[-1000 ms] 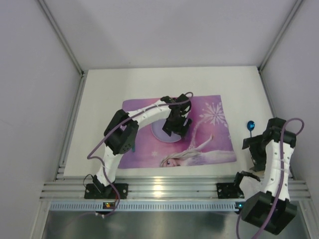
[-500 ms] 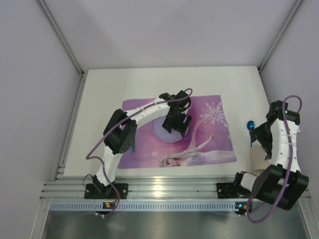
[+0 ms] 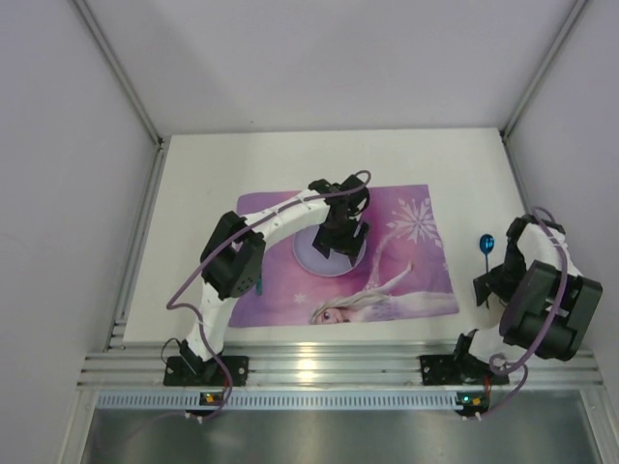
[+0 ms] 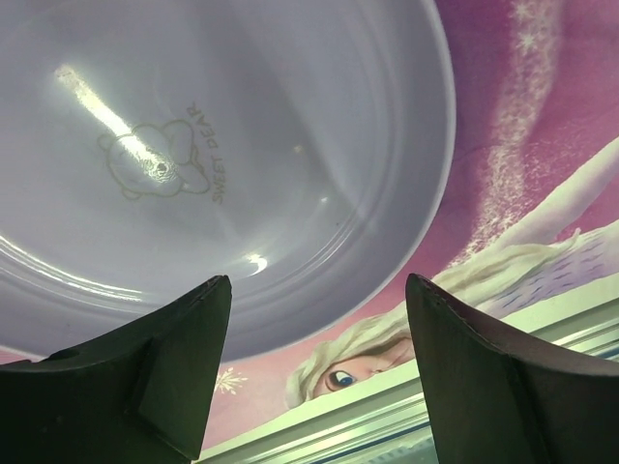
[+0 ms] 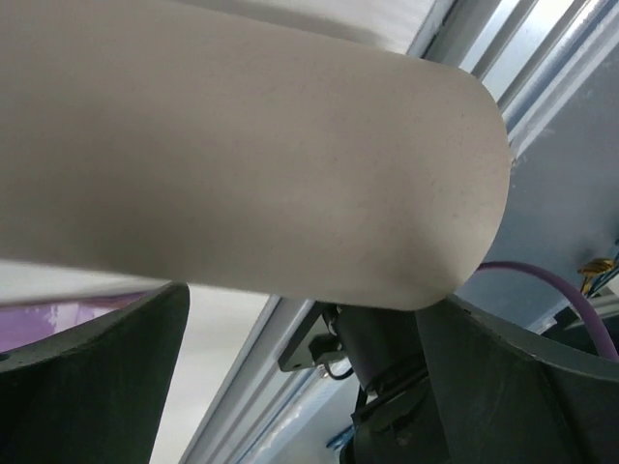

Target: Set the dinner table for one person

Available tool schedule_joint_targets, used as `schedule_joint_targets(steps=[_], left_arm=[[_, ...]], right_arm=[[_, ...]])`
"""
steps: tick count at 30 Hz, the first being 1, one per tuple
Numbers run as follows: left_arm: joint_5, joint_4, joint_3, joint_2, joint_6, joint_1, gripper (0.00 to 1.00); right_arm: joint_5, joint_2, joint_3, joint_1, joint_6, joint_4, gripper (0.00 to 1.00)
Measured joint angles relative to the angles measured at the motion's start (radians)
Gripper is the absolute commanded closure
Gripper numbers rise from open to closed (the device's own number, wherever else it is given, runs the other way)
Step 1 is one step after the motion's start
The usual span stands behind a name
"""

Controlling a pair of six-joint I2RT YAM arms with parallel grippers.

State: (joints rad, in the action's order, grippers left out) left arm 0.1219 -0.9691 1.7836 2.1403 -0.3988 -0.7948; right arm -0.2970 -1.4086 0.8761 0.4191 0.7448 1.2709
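A lilac plate [image 3: 307,254] with a bear print [image 4: 222,145] lies on the purple princess placemat [image 3: 406,261] in the middle of the white dinner table [image 3: 242,159]. My left gripper [image 3: 340,242] hovers low over the plate's near rim, open [image 4: 317,285], with nothing between its fingers. At the right a blue spoon [image 3: 486,246] lies on the table. My right gripper [image 3: 486,287] sits just near of the spoon, folded under its arm. Its jaws stand open [image 5: 305,295], with a beige cup [image 5: 242,145] filling the view just beyond the fingertips. The top view hides this cup.
An aluminium rail [image 3: 309,367] runs along the table's near edge, with both arm bases on it. Grey walls close in the left, right and far sides. The right arm's elbow bulks over the near right corner [image 3: 551,309].
The right arm has folded back on itself and its gripper has dropped towards the near right, covering the beige cup seen half a second ago. The left gripper has edged slightly farther over the plate.
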Motion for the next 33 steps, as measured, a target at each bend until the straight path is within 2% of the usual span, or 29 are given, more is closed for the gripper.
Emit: schedule_joint_targets(steps=[5,10,14,18,26,33], left_arm=[[-0.017,-0.014,-0.019,0.0,-0.023,0.0,0.22],[-0.027,-0.032,-0.016,0.002,-0.042,-0.002,0.23],[-0.033,-0.057,0.04,0.035,-0.049,-0.013,0.23],[-0.032,-0.063,0.103,0.077,-0.056,-0.029,0.23],[-0.033,-0.092,0.203,0.163,-0.057,-0.072,0.23],[-0.04,-0.126,0.207,0.171,-0.044,-0.097,0.23]], right_arm=[[-0.017,-0.099,0.011,0.048,-0.053,-0.089,0.0],[-0.016,-0.216,0.154,0.05,-0.1,-0.155,0.0],[-0.021,-0.255,0.274,0.05,-0.135,-0.209,0.0],[-0.027,-0.255,0.322,0.05,-0.166,-0.24,0.0],[0.053,-0.235,0.299,0.05,-0.205,-0.311,0.0],[0.101,-0.079,0.158,0.05,-0.185,-0.428,0.0]])
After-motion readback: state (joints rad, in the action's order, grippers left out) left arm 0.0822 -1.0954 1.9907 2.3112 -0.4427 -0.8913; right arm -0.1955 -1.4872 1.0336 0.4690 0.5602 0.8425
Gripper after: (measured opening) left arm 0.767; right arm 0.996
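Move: The cup lies on its side close by the open right hand, its middle about 3 cm to the hand's right, 1 cm ahead and 2 cm lower. The spoon's middle is roughly 7 cm ahead of the right hand, 2 cm to its left and 5 cm down. For the left hand, over the plate's near right part, the plate's middle is about 4 cm ahead, 3 cm left and 3 cm below. The cup is swept outward along the right side of the spoon by the right hand, which dips 2 cm, runs about 13 cm forward and 6 cm right, rises again and swings its fingertips some 25 degrees forward, fingers staying wide open. The left hand, also open, slides about 3.5 cm right past the plate's middle, sinking 2 cm and finally drawing back 2 cm. ##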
